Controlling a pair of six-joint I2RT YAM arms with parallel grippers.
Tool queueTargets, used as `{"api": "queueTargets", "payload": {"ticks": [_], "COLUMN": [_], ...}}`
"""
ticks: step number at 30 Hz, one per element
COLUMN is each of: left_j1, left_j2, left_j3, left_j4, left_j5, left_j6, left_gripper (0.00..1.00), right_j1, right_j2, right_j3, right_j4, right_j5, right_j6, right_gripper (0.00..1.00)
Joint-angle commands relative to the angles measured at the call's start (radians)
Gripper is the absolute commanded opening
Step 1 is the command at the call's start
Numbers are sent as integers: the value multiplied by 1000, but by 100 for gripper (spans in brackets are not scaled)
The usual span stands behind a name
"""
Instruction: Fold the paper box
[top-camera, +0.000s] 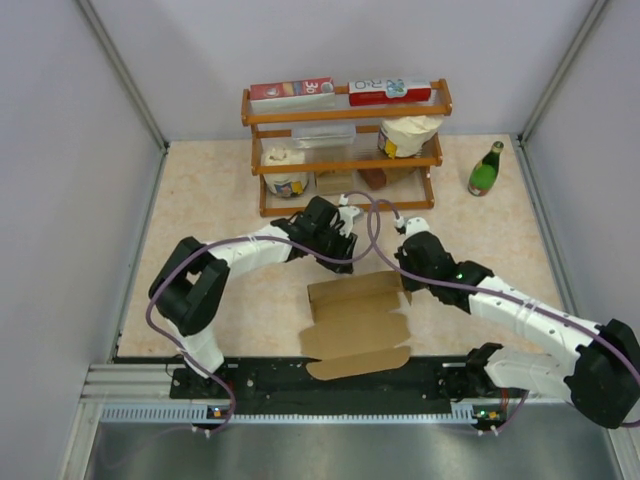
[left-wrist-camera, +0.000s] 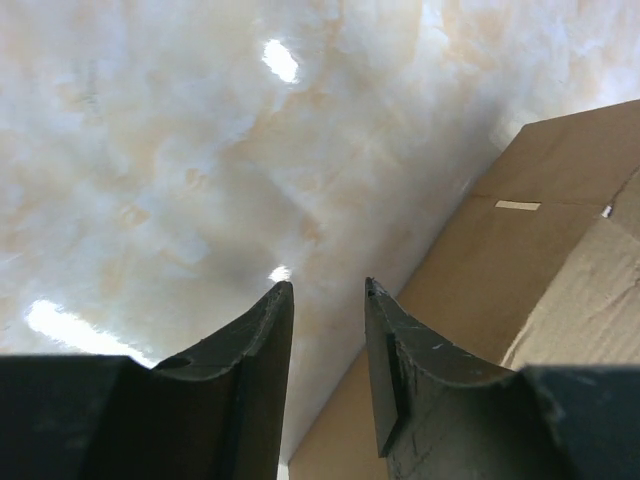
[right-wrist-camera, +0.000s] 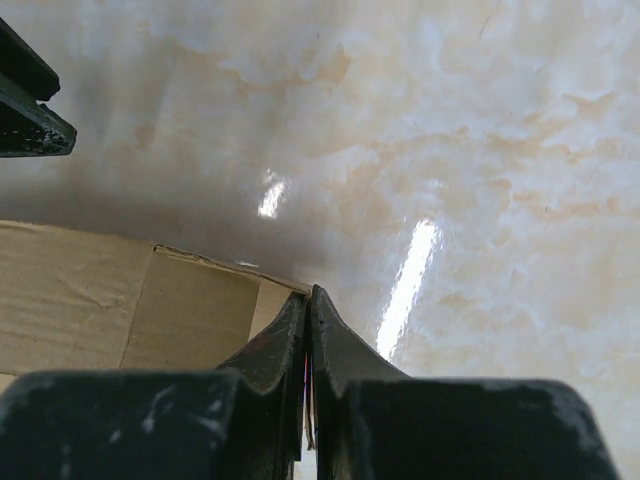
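Observation:
The paper box is a partly folded brown die-cut sheet with its back panel standing up, at the middle of the table, near the front rail. My left gripper hovers at its far left corner; in the left wrist view the gripper is open with only tabletop in the gap, and the cardboard runs under the right finger. My right gripper sits at the far right corner. In the right wrist view it is shut, with a thin edge of the cardboard pinched between the fingers.
A wooden shelf stands at the back, with red-and-white cartons on top and jars below. A green bottle stands at the back right. Grey walls close in on both sides. The left gripper's finger shows in the right wrist view.

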Motion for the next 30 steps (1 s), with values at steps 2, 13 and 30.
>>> {"api": "queueTargets", "payload": {"ticks": [2,13,30], "left_j1": [16,24,23], "left_j2": [-91,-197,-306], "left_j3": [5,-25,-104], "left_j4": [-36,-72,-75], "left_j5": [-144,-293,-346], "left_j6": [-17,-41,-78], "left_gripper": [40,44,44], "right_j1": [-8,-8,-8], "right_j2": [-8,65,64], "right_j3": [8,-18,-58], "right_j4": [220,457,389], "right_j5": [35,14,-22], "right_j6": [-71,-193,-173], "right_gripper": [1,2,37]}}
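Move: The left gripper, part open and empty, is just beyond the paper box's raised far wall. That wall's left end lies about 8 cm to its left, 4 cm back and 2 cm lower; the small plastic bag is some 6 cm left and 9 cm ahead, 5 cm below. The right gripper already has the wall's right end shut in its fingers; from it, the flat base panel's middle is about 12 cm back and 12 cm left, 6 cm below. Keep the right fingers pinched on the box's right corner and carry it forward about 5 cm and left 3 to 4 cm, arcing up and back down, then open them to let go. Meanwhile slide the left gripper some 6 cm left along the wall's far side towards its left end, rising a little and turning about 15 degrees counter-clockwise, fingers still part open. ##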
